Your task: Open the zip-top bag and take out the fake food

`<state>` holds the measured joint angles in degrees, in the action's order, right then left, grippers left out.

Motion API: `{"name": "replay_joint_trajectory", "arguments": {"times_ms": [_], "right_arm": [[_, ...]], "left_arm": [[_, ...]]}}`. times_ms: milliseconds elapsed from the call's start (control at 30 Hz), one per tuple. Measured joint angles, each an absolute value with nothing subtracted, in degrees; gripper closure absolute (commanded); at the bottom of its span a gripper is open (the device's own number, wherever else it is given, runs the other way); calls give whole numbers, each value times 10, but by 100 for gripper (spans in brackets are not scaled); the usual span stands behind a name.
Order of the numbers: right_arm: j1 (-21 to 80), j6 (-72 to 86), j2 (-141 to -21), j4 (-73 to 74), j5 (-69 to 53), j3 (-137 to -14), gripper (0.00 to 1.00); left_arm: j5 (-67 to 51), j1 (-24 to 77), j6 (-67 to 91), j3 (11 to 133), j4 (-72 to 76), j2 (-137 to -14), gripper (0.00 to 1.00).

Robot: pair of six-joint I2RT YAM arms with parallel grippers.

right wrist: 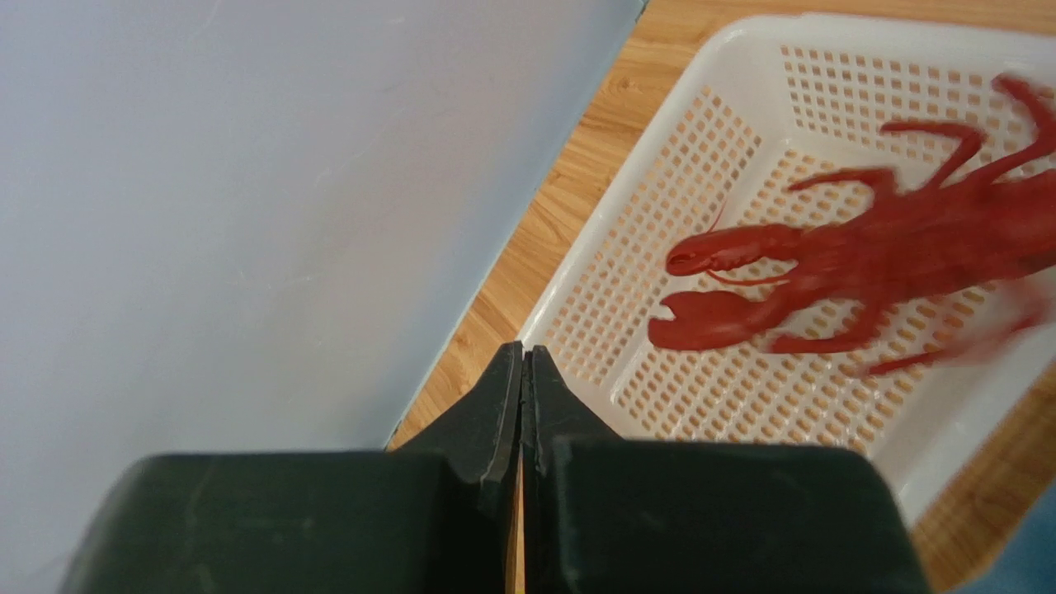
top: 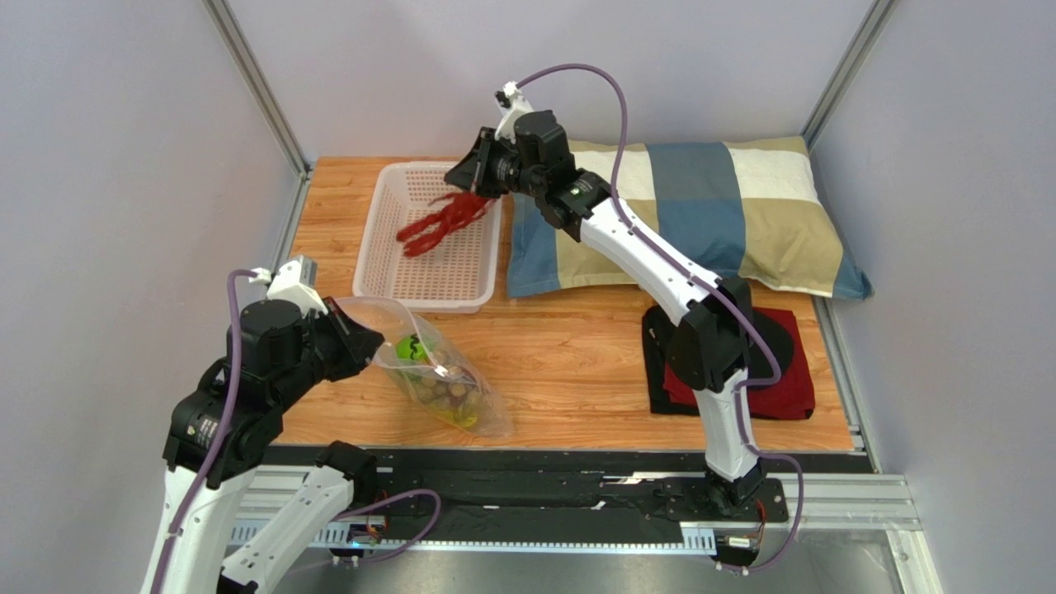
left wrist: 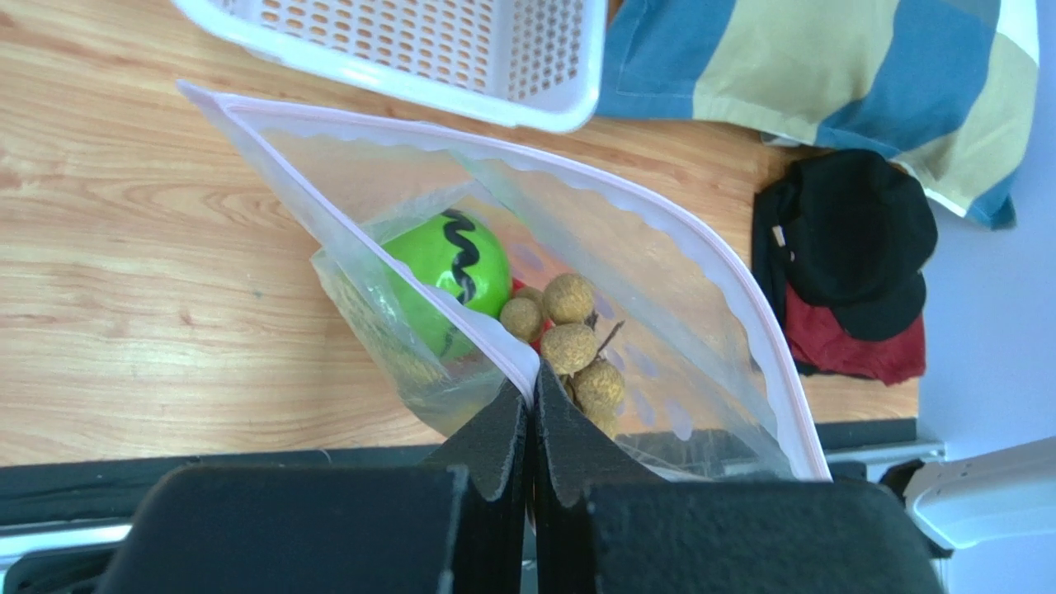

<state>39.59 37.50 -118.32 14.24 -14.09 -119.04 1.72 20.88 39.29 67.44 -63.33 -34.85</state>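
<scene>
The zip-top bag point(top: 440, 371) hangs over the table's front left with its mouth open; in the left wrist view point(left wrist: 694, 309) its pinkish zip strip gapes wide. My left gripper point(left wrist: 531, 396) is shut on one lip of the bag's mouth; it also shows in the top view point(top: 360, 340). Inside the bag are a green striped ball point(left wrist: 446, 266) and a brownish grape-like cluster point(left wrist: 573, 347). My right gripper point(right wrist: 523, 359) is shut and empty above the white mesh basket point(top: 409, 279). A red lobster point(right wrist: 855, 266) is in the basket, blurred; it also shows in the top view point(top: 440, 223).
A plaid pillow point(top: 694, 217) lies at the back right, beside the basket. A black and red cloth point(top: 775, 365) lies under the right arm's middle. Grey walls close the left, back and right sides.
</scene>
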Motion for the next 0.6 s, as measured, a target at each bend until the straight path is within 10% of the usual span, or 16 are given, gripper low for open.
{"name": "replay_joint_trajectory", "arguments": {"times_ms": [167,600], "right_arm": [[387,356,-1260,221,-141,-1318,98],[381,297,-1197,328,-147,-1178,37]], "left_arm": [[31,209,376,712,-650,-374,100],[42,209,362,721,-665,-366,100]]}}
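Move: The red lobster, already out of my right fingers, lies in the white basket about 9 cm ahead of my right hand, 6 cm left and some 22 cm below; the basket's middle is about 8 cm ahead and 8 cm left. The bag of food hangs about 22 cm back of this hand, 1 cm left and 19 cm lower. From my left hand, which still pinches its rim, the lobster is about 35 cm ahead, 5 cm right and 20 cm below. My right hand carries on about 2 cm forward, then reverses: it sinks about 9 cm towards the lobster while drawing back and right some 4 cm each way, tipping the fingertips about 20 degrees down. The empty fingers open from shut to about half wide. My left hand keeps its pinch on the zip-top bag's rim and eases up just over 1 cm. ##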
